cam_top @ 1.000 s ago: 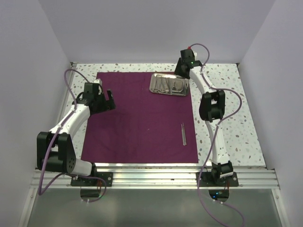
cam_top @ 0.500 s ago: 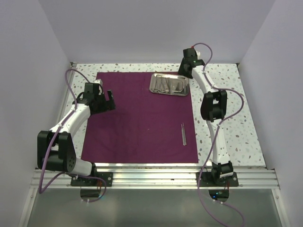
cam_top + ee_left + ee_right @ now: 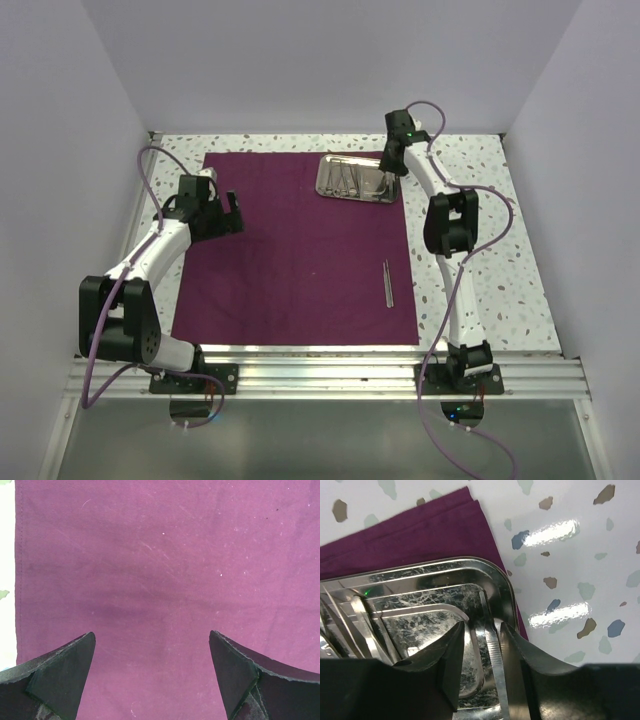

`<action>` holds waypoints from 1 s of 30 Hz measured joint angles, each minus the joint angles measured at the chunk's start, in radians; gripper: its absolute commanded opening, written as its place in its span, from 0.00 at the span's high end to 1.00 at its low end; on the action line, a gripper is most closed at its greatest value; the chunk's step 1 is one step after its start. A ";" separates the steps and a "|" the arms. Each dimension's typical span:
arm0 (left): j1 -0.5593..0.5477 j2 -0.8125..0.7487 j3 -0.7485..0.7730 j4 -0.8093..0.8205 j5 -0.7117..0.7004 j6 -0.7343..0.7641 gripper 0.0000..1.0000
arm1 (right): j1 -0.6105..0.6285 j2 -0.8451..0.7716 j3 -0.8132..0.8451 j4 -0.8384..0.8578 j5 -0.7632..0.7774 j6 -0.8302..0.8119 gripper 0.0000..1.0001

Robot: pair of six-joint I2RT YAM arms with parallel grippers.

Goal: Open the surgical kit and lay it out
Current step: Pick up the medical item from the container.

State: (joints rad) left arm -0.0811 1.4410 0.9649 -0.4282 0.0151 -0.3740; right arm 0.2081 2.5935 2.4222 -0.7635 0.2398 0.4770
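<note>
The dark purple cloth of the surgical kit lies spread flat on the table. The shiny steel tray sits on its far right corner with several slim instruments in it. One pair of tweezers lies alone on the cloth near the right edge. My right gripper is down in the tray's right end. In the right wrist view its jaws straddle a ribbed tweezers, narrowed, with a gap still showing on the left. My left gripper hovers wide open over bare cloth, holding nothing.
Speckled white tabletop borders the cloth on the right and along the back. Walls close in on three sides. An aluminium rail runs along the near edge at the arm bases. The tray's raised rim curves just beyond my right fingertips.
My right gripper has come down and slightly right into the tray's right end, and its jaws have narrowed around the tweezers. The left arm has not moved.
</note>
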 measured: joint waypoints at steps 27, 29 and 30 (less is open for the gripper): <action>0.000 0.005 0.000 -0.008 -0.023 0.004 0.00 | 0.014 0.118 0.180 -0.101 -0.040 0.016 0.80; 0.000 0.013 0.006 -0.011 -0.023 0.005 0.00 | 0.014 0.122 0.188 -0.109 -0.041 0.006 0.80; 0.000 0.018 0.010 -0.013 -0.024 0.005 0.00 | 0.014 0.125 0.194 -0.114 -0.042 -0.001 0.80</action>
State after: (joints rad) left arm -0.0811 1.4590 0.9752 -0.4408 -0.0086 -0.3695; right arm 0.2226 2.7186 2.6160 -0.8780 0.1978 0.4763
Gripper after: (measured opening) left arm 0.995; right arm 0.197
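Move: The medical item I want, a thin ribbed metal handle lying fore-and-aft in the tray, already runs between my half-open right fingers; its middle is about 3 cm back and 2 cm below that hand, neither left nor right. The tray's right rim is roughly 3 cm to the hand's right, 2 cm back, and the forceps lie some 10 cm to its left, 2 cm back. From my left hand the handle is about 20 cm ahead, 42 cm right and 7 cm below. I close my right fingers from both sides onto the ribbed handle near its far end, roughly halving their gap, while the hand sinks into the tray by nearly 2 cm, most of that at the start. As they narrow, I shift about 2 cm left, away from the tray's right rim, taking the handle along; a slight draw back is made good by the end. ##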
